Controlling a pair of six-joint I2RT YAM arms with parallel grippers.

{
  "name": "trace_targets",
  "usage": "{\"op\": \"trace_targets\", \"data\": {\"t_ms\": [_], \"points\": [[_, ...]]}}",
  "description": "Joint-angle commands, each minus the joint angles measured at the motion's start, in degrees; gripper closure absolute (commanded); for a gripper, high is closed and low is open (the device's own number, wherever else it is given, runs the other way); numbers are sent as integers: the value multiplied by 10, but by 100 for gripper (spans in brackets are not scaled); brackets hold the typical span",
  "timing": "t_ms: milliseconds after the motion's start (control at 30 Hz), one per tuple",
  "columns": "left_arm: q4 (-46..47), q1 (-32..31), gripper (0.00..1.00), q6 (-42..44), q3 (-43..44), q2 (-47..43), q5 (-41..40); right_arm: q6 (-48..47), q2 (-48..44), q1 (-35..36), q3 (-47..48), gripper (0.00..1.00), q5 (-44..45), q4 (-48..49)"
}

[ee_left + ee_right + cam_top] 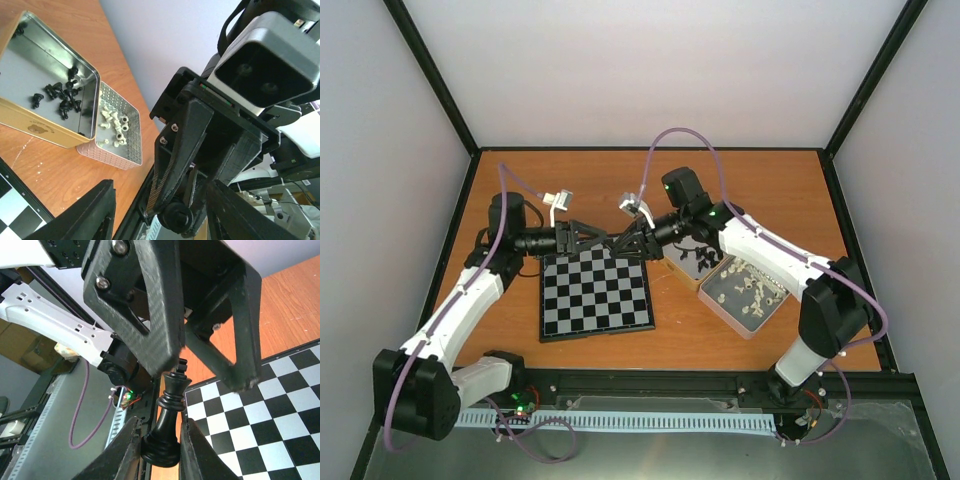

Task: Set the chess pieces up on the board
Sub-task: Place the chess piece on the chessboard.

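My right gripper (160,456) is shut on the base of a black king (170,405), holding it in the air over the far edge of the board (595,295). My left gripper (603,240) faces it from the left. Its two fingers (155,315) stand apart, one on each side of the king's crown, and the cross sits close beside one of them. In the left wrist view the king's round base (177,217) shows between the right gripper's fingers, with my own left gripper (160,220) open around them. More black chess pieces (62,95) lie in a gold tin.
The gold tin (692,262) and a pink tin (745,295) holding cream-white pieces (116,125) sit right of the board. The board's squares (260,420) show no pieces. Black frame rails run along the table's edges.
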Motion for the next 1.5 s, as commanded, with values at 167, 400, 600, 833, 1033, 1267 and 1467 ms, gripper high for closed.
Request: {"op": "trace_targets", "data": {"t_ms": [167, 400, 600, 833, 1033, 1267, 1467], "points": [[35, -2, 66, -21, -12, 10, 47, -34, 28, 12, 31, 92, -9, -43], [11, -2, 67, 1, -1, 9, 62, 6, 53, 13, 51, 93, 17, -38], [-27, -3, 73, 33, 0, 17, 54, 27, 61, 13, 54, 93, 19, -20], [-27, -2, 94, 39, 1, 14, 41, 26, 66, 14, 55, 87, 26, -42], [-77, -2, 96, 85, 16, 10, -39, 39, 47, 10, 19, 44, 41, -28], [-182, -4, 99, 141, 55, 43, -246, 110, -14, -13, -77, 18, 257, 6], [-171, -53, 99, 136, 72, 82, -421, 197, -28, -14, -115, 19, 463, -8]]}}
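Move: The black chess piece, held in the right fingers, stands about 3 cm right of the left hand point, 1 cm back and level; it is some 2 cm to the left of the right hand point. From the left hand, the chessboard's middle lies about 26 cm below, 2 cm left and 3 cm back; the black-piece box lies roughly 21 cm right, 10 cm ahead and 24 cm down. Left fingers pinch the chess piece, right fingers release it; hands part, sinking 8–10 cm, forward about 5. ##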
